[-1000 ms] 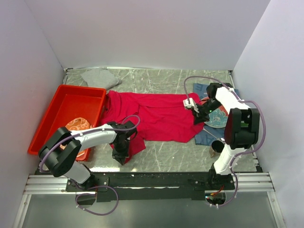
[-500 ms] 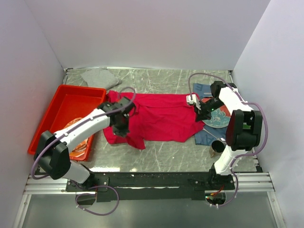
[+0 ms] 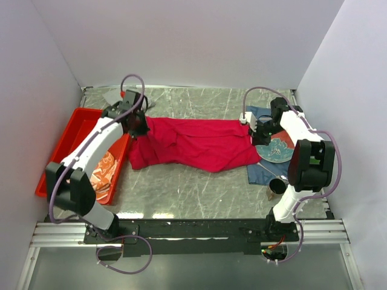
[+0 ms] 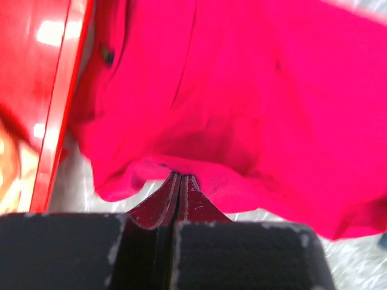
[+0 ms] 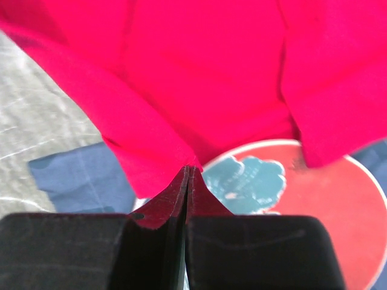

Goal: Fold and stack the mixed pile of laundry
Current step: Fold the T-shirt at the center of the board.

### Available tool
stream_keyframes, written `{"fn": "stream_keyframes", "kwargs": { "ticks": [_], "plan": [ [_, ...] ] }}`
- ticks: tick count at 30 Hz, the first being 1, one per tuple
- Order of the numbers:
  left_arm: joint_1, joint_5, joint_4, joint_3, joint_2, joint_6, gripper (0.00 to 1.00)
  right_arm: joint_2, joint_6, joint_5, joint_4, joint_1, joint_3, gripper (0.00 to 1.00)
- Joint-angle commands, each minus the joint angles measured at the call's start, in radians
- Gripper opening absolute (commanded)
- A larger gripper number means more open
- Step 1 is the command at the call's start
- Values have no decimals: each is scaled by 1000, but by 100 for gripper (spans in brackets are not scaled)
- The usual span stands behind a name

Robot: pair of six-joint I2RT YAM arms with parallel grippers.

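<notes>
The crimson shirt (image 3: 193,145) lies stretched across the middle of the table as a long band. My left gripper (image 3: 136,125) is shut on its left end, beside the red tray; in the left wrist view the gripper (image 4: 180,175) pinches a hem of the shirt (image 4: 242,90). My right gripper (image 3: 255,132) is shut on the shirt's right end, and in the right wrist view the gripper (image 5: 190,168) nips an edge of the shirt (image 5: 199,60). The grey garment (image 3: 110,96) lies at the back left, partly behind my left arm. The orange-and-white cloth (image 3: 106,172) sits in the tray.
The red plastic tray (image 3: 75,139) stands along the left wall. At the right, a dark blue placemat (image 3: 259,174) carries a red-and-teal plate (image 3: 275,149), with a metal cup (image 3: 277,187) at its near edge. Walls close in left, right and back.
My left gripper carried the shirt's near-left corner from the table's front up to the back left, doubling the shirt over. My right gripper shifted slightly back, still holding its end.
</notes>
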Motion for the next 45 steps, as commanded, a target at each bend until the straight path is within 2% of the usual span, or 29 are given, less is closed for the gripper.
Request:
{"fn": "stream_keyframes", "kwargs": {
  "ticks": [1, 13, 27, 36, 45],
  "plan": [
    [37, 32, 102, 122, 73, 42, 1, -4, 93, 49, 89, -19, 34, 0],
    [104, 68, 161, 306, 271, 75, 1, 23, 254, 109, 187, -23, 51, 0],
    [123, 73, 106, 544, 501, 125, 1, 28, 370, 170, 267, -22, 39, 0],
    [147, 59, 100, 568, 558, 137, 1, -21, 424, 215, 339, -25, -44, 0],
    [159, 53, 96, 593, 587, 141, 1, -35, 465, 223, 382, -28, -46, 0]
  ]
}}
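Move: Ahead of the left hand, which pinches the red T-shirt's lifted near edge, the shirt's far left corner lies some 16 cm out, 2 cm left and 16 cm below. The red tray's middle is about 25 cm left and 2 cm back, the grey folded cloth 24 cm ahead and 7 cm left. From the right hand, holding the near right corner, the far right corner is roughly 11 cm ahead, 1 cm left and 8 cm below; the plate, 4 cm ahead and 7 cm right. Carrying its pinched piece of T-shirt forward, the left hand travels about 16 cm over the shirt towards the far left corner, then slows and sinks some 4 cm as it arrives, easing slightly left. The right hand keeps its shut grip and draws its corner roughly 5 cm forward and 4 cm right, sinking slightly late on and turning some 25 degrees clockwise. ##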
